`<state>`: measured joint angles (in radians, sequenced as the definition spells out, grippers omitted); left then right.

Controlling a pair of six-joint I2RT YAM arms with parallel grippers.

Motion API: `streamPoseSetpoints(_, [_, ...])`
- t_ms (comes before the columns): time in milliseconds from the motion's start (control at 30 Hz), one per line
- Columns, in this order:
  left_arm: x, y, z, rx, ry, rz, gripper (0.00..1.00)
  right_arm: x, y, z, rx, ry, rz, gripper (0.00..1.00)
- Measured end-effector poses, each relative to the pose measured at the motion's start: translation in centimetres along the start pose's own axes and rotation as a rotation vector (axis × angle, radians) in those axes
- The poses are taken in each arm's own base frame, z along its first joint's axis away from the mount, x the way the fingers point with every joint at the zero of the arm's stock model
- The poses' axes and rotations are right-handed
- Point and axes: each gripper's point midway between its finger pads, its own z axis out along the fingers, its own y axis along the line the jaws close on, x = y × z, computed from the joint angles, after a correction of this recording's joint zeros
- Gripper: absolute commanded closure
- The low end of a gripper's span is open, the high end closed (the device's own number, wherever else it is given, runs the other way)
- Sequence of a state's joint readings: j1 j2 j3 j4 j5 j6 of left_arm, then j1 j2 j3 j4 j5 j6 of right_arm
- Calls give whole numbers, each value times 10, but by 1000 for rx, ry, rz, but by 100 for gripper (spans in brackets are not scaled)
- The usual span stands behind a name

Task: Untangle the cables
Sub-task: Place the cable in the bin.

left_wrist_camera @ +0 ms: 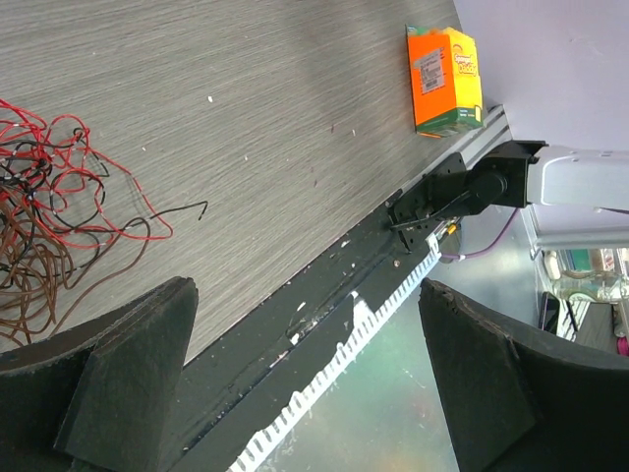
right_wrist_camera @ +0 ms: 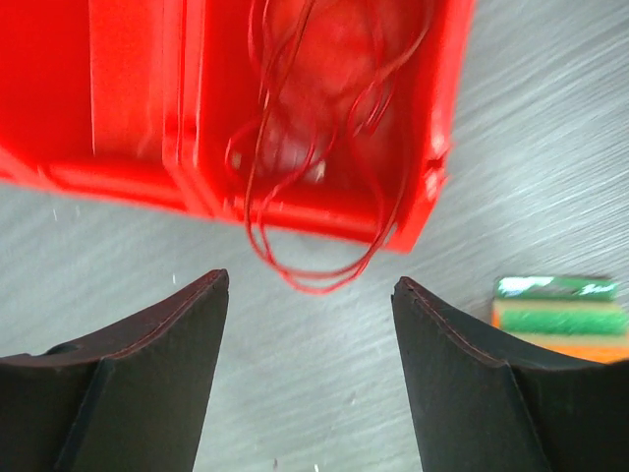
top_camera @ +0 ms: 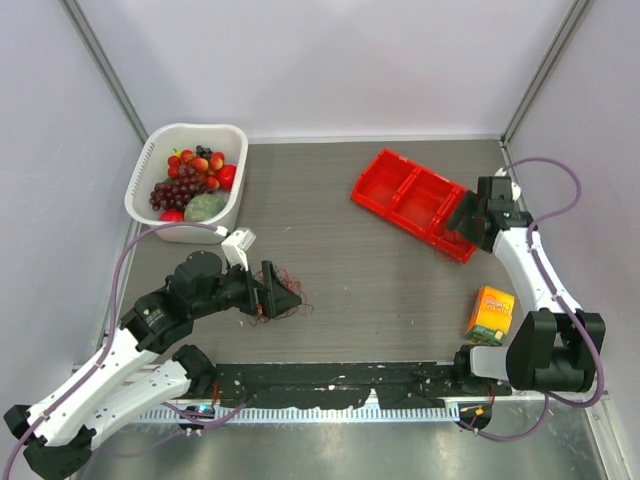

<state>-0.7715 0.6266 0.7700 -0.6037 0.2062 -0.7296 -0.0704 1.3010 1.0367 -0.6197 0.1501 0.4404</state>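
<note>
The cables (left_wrist_camera: pixel 54 211) lie in a loose tangle of thin red, black and brown wires on the grey table, seen at the left of the left wrist view. My left gripper (top_camera: pixel 285 297) hangs high above the tangle (top_camera: pixel 297 311), wide open with nothing between its fingers (left_wrist_camera: pixel 128 379). One separate red wire (right_wrist_camera: pixel 316 211) lies looped in a compartment of the red tray (right_wrist_camera: pixel 128 98), with its loops spilling over the near rim. My right gripper (right_wrist_camera: pixel 310 281) is open just short of those loops and touches nothing. From above, it (top_camera: pixel 460 222) hovers over the tray's right end (top_camera: pixel 400 190).
A white basket (top_camera: pixel 232 140) of fruit stands at the back left. An orange box (top_camera: pixel 491 314) sits near the right arm's base. A black strip and a toothed white rail (top_camera: pixel 330 398) run along the near table edge. Lilac hoses loop beside both arms.
</note>
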Motion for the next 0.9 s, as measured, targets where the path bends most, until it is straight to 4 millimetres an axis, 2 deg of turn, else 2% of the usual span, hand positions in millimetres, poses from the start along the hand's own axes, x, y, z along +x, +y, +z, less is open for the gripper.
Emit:
streamPoseSetpoints(133, [0, 0, -1, 1, -2, 1, 0, 55, 6, 4, -51, 110, -29, 27])
streamPoseSetpoints(233, [0, 0, 0, 2, -1, 1, 0, 82, 1, 9, -56, 163, -31, 26])
streamPoseSetpoints(300, [0, -1, -1, 3, 0, 1, 0, 91, -3, 15, -56, 177, -11, 25])
streamPoseSetpoints(433, [0, -1, -2, 5, -2, 1, 0, 95, -3, 22, -89, 143, 121, 24])
streamPoseSetpoints(667, [0, -1, -4, 8, -7, 2, 0, 86, -4, 26, -175, 11, 443, 23])
streamPoseSetpoints(900, [2, 1, -5, -2, -5, 1, 0, 85, -5, 37, -219, -31, 645, 31])
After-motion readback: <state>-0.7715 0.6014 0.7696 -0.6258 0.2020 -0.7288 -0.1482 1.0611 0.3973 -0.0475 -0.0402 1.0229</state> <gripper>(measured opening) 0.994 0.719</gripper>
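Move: The red cable loop hanging over the bin's near wall is some 5 cm to the left of the right hand, nearly level with it fore and aft, and about 11 cm below. The bin's right compartment, holding the rest of that cable, has its middle roughly 6 cm ahead, 2 cm right and 12 cm down; the yellow box lies about 19 cm back, 3 cm right and 12 cm lower. From the left hand the loop is around 46 cm right, 19 cm ahead and 20 cm below. The hanging loop of red cable is what the open right hand goes for: it sinks about 8 cm while drawing back and left over the bin's near side, then eases slightly forward again. Down there the wrist turns some 40 degrees, left side rising with a clockwise swing, and brings the still-open fingertips close around the loop; no touch can be made out. ##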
